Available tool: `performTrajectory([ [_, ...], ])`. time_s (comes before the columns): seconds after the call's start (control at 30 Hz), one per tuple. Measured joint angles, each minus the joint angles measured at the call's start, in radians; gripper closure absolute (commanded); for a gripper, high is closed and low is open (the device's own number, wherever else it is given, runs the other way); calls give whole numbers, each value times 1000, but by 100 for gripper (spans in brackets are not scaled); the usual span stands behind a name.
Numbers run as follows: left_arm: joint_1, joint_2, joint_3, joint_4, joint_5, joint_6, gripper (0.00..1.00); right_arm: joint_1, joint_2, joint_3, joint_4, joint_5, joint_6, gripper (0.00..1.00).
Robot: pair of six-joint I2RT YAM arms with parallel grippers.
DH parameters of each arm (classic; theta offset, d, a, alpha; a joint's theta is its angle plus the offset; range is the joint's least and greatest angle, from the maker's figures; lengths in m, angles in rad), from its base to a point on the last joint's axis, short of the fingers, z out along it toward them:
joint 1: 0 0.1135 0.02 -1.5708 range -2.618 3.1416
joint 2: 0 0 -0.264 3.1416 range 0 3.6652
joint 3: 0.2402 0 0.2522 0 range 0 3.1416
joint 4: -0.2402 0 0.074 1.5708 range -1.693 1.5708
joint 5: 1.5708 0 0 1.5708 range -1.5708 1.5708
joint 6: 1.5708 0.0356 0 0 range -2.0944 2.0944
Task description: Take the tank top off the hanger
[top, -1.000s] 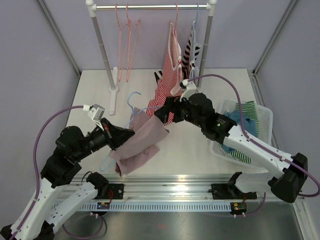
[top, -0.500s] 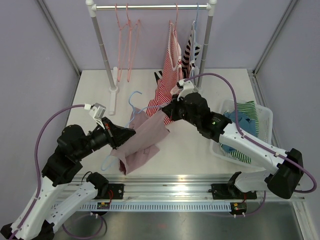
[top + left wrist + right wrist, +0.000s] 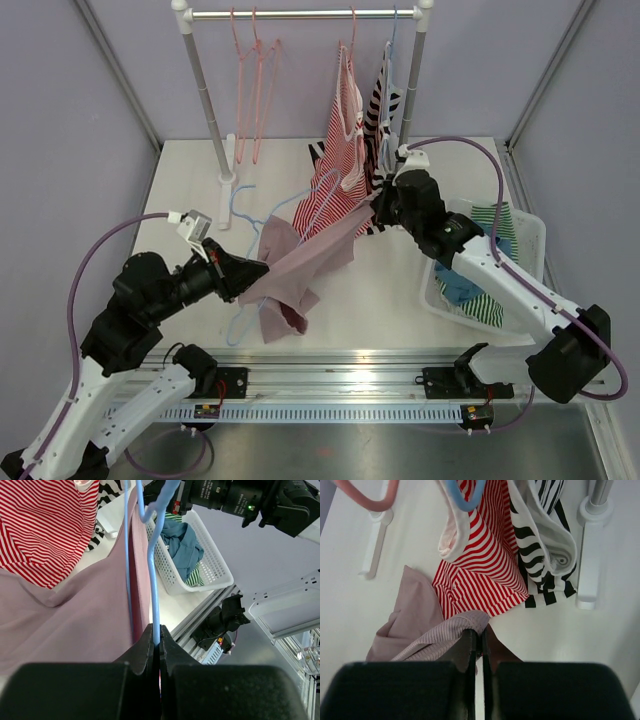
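A mauve ribbed tank top [image 3: 300, 262] hangs on a light blue wire hanger [image 3: 243, 205] above the table. My left gripper [image 3: 262, 270] is shut on the hanger's wire; the left wrist view shows the blue wire [image 3: 155, 600] pinched between the jaws with the mauve cloth [image 3: 75, 625] beside it. My right gripper [image 3: 375, 208] is shut on the top's ribbed hem [image 3: 457, 627] and holds it stretched toward the right, in front of the hanging clothes.
A white clothes rack [image 3: 205, 100] stands at the back with pink hangers [image 3: 250, 90], a red-striped top [image 3: 340, 150] and a black-and-white striped garment [image 3: 385, 95]. A white basket [image 3: 530, 235] of clothes sits at the right. A rail runs along the near edge.
My right gripper has moved right and toward the rack, pulling the mauve top taut away from the hanger. The hanger has swung left and tilted; my left gripper has barely moved.
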Motion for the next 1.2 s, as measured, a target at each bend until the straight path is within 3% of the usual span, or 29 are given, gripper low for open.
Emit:
performTrajectory([
  [0.1, 0, -7, 0, 7, 1, -2, 100, -22, 0, 0, -19, -29, 0, 100],
  [0.3, 0, 9, 3, 124, 2, -30, 100, -25, -59, -42, -5, -266, 33, 100],
  [0.5, -3, 157, 62, 350, -8, -30, 100, -27, -200, -21, 51, -562, 111, 100],
  [0.67, -38, 321, 146, 486, -114, 39, 100, -13, -225, 122, 53, -744, 130, 100],
  [0.93, -48, 429, 193, 650, -279, 176, 100, 156, -222, 177, -39, -772, 58, 100],
  [1.1, -48, 449, 193, 724, -311, 208, 100, 225, -179, 82, -108, -652, 20, 100],
  [1.2, -48, 463, 212, 674, -355, 209, 100, 229, -164, 22, -164, -551, 10, 100],
])
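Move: The rail that the left hand's blue hanger is bound for runs about 44 cm ahead of that hand, 4 cm to its right and 21 cm up. The empty pink hangers hang some 40 cm ahead, 1 cm left and 6 cm up from it. For the right hand, already gripping the mauve tank top, open table lies 16 cm back, 11 cm left and 23 cm down. The red-striped top is 10 cm ahead of it, 8 cm left and 5 cm up. The mauve tank top, kept pinched at one end, is swung back and left off the blue hanger by the right hand, which arcs up some 18 cm, then dips about 14 cm over the open table while turning roughly 45 degrees counter-clockwise. Meanwhile the left hand keeps its grip on the hanger and carries it forward and up towards the rail, its fingers tilting upward. ##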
